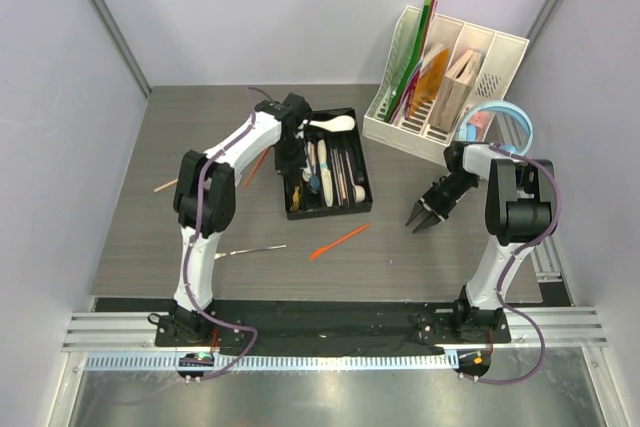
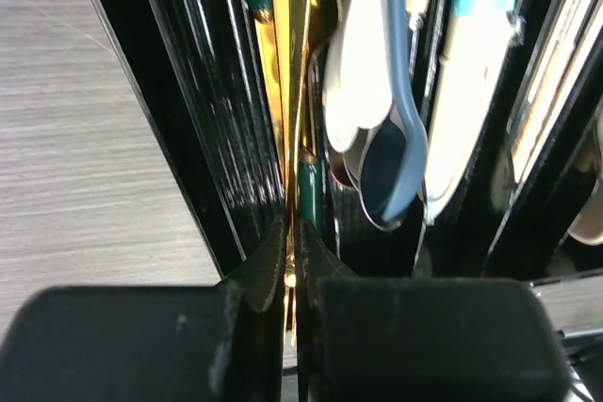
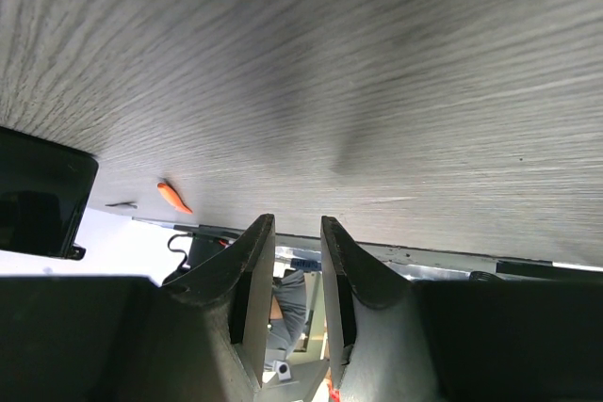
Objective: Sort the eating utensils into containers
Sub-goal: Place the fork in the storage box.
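The black tray (image 1: 366,185) lies mid-table and holds several utensils, among them a white ceramic spoon (image 1: 335,125). My left gripper (image 1: 292,154) hangs over the tray's left compartment, shut on a thin gold utensil (image 2: 287,91) that runs lengthwise along the compartment. Beside it in the left wrist view lie a blue spoon (image 2: 400,138) and white spoons (image 2: 358,72). An orange utensil (image 1: 338,242) and a steel utensil (image 1: 250,250) lie on the table in front of the tray. My right gripper (image 1: 420,219) hovers to the right of the tray, open, with nothing between its fingers.
A white slotted organiser (image 1: 445,72) stands at the back right, with light-blue headphones (image 1: 505,122) beside it. Left of the tray lie an orange stick (image 1: 255,167) and a wooden one (image 1: 165,186). The right wrist view catches a corner of the tray (image 3: 38,195) and the broad end of an orange utensil.
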Available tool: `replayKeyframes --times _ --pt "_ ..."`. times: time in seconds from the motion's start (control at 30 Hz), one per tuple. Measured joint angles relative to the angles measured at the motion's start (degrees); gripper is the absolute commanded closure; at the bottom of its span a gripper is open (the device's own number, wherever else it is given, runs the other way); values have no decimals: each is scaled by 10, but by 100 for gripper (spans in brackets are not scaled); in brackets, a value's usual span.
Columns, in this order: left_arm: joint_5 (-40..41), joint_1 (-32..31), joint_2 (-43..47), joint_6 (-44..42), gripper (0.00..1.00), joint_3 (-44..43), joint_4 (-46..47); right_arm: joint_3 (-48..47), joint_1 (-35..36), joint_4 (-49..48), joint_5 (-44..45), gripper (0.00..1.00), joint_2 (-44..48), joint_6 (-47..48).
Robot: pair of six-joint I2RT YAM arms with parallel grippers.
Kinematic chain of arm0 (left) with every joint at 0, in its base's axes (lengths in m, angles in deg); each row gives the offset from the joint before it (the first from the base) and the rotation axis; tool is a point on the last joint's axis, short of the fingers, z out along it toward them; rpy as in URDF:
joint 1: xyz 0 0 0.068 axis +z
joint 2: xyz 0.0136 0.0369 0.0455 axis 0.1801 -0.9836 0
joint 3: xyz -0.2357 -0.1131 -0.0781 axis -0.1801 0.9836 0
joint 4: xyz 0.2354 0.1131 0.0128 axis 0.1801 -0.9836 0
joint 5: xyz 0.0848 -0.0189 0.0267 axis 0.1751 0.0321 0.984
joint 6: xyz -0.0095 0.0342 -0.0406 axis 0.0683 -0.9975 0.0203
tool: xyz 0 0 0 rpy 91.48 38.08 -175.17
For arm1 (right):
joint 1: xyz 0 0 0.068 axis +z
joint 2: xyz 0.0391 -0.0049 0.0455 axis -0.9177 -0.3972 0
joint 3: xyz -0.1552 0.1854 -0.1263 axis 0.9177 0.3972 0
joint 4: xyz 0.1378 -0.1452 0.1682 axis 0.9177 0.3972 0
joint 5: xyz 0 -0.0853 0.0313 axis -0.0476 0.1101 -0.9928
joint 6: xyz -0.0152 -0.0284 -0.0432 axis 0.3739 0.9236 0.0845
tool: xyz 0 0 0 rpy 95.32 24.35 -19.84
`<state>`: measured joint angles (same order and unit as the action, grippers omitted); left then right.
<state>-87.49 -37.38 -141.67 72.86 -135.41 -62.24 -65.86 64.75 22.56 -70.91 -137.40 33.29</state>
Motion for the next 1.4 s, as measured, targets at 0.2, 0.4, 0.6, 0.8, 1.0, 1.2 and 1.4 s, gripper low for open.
replayKeyframes --times 0.2,0.4,0.6,0.8,1.0,1.2,1.4 --pt "3 4 -21 2 86 -8 -4 0 0 2 0 68 -5 1" --pt "4 4 -21 -1 70 -6 -4 -1 0 3 0 68 -16 2" --pt "13 3 17 -13 69 16 17 -15 0 4 0 68 -23 2" --pt "55 -15 93 -68 67 4 26 -25 0 5 0 68 -23 2" --pt "61 -145 167 -166 67 39 46 -26 0 6 0 69 -27 2" --pt "57 -291 157 -226 67 145 49 -27 0 7 0 69 -37 3" --pt "66 -281 105 -257 65 152 54 -27 0 7 1 69 -37 4"
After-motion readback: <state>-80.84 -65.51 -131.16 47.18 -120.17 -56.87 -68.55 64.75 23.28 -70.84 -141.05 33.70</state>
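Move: The left hand already holds the gold fork just inside the box, its left-hand compartment some 2 cm straight below. The blue spoon lies about 5 cm right and 1 cm back, the white-handled knife 7 cm right and level; the big white spoon crosses the far end, 13 cm ahead and 6 cm right. The orange utensil is on the table, 17 cm back, 10 cm right and 5 cm lower. For the right hand the compartment is about 13 cm ahead, 26 cm left. The left hand sinks about 1 cm into the left-hand compartment and opens its fingers to roughly a third, letting go of the fork, then climbs some 11 cm clear of the box. Still open, it swings back about 15 cm and to the right, turning some 50 degrees clockwise, and comes down over the orange utensil without gripping it. ##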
